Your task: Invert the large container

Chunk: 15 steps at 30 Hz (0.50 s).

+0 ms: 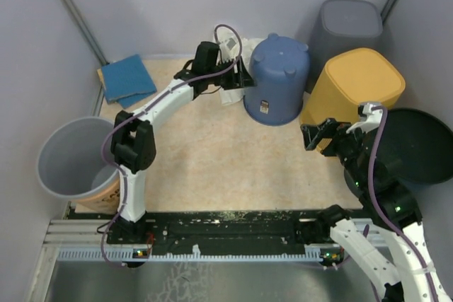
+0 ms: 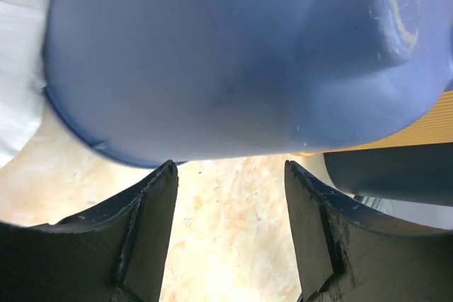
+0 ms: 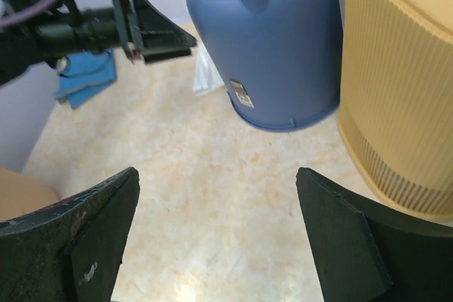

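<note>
The large blue container (image 1: 277, 79) stands bottom up on the beige floor at the back middle, its small feet pointing up. My left gripper (image 1: 248, 79) is right beside its left wall, open, with nothing between the fingers. In the left wrist view the blue container wall (image 2: 248, 54) fills the top, just beyond the gripper (image 2: 230, 167). My right gripper (image 1: 315, 136) hangs open to the front right, well apart from the blue container (image 3: 276, 40); in its own view the gripper (image 3: 218, 171) frames only bare floor.
A yellow ribbed bin (image 1: 354, 86) stands bottom up against the blue container's right side, with a grey bin (image 1: 347, 26) behind it. At far right lies a black round tub (image 1: 417, 143). A grey bucket (image 1: 74, 157) sits front left, a blue cloth (image 1: 127, 79) back left, and a white bag (image 1: 230, 93) behind the left gripper.
</note>
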Motion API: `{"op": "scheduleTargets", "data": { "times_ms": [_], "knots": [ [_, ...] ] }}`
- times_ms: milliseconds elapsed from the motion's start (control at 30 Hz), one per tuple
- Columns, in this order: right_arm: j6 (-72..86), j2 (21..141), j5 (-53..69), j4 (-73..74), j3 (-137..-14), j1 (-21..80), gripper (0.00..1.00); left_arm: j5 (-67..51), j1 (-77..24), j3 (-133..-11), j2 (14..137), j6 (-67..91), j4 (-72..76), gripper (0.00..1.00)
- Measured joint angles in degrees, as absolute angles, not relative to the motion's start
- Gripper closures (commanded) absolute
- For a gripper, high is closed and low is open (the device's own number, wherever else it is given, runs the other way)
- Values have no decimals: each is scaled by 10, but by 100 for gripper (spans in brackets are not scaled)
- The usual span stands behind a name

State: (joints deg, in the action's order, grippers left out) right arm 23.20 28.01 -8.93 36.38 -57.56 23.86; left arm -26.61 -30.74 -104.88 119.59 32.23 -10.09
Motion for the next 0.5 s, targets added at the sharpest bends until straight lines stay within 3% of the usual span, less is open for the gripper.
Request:
{"op": "scheduleTargets", "data": {
  "times_ms": [67,200,500],
  "knots": [
    [226,279,-90,389,-579,239,7,-252,-307,-1054,1185,296,-134,23],
    [213,272,-93,405,-591,239,7,-206,-305,-1050,1108,237,-220,20],
    [194,340,-72,362,-599,239,7,-8,-304,-1052,804,128,-425,11]
  ]
}}
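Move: From the left hand, the tan container, the one still standing mouth up, lies about 52 cm left, 30 cm back and slightly lower. The upturned blue container is right beside this hand, its middle some 12 cm right and 3 cm ahead. Down on the table, the white cloth lies about 15 cm ahead and 2 cm left, the blue cloth roughly 10 cm ahead and 43 cm left. From the right hand, the tan container is some 68 cm left, 4 cm back and 20 cm lower. Coming away from the left side of the upturned blue container, the left hand lifts about 20 cm while swinging some 17 cm left and 12 cm back, towards the tan container. Its fingers spread wider, and the wrist turns some 35 degrees so that they swing round from the right to point more forward. The right hand, open and empty, barely shifts. ##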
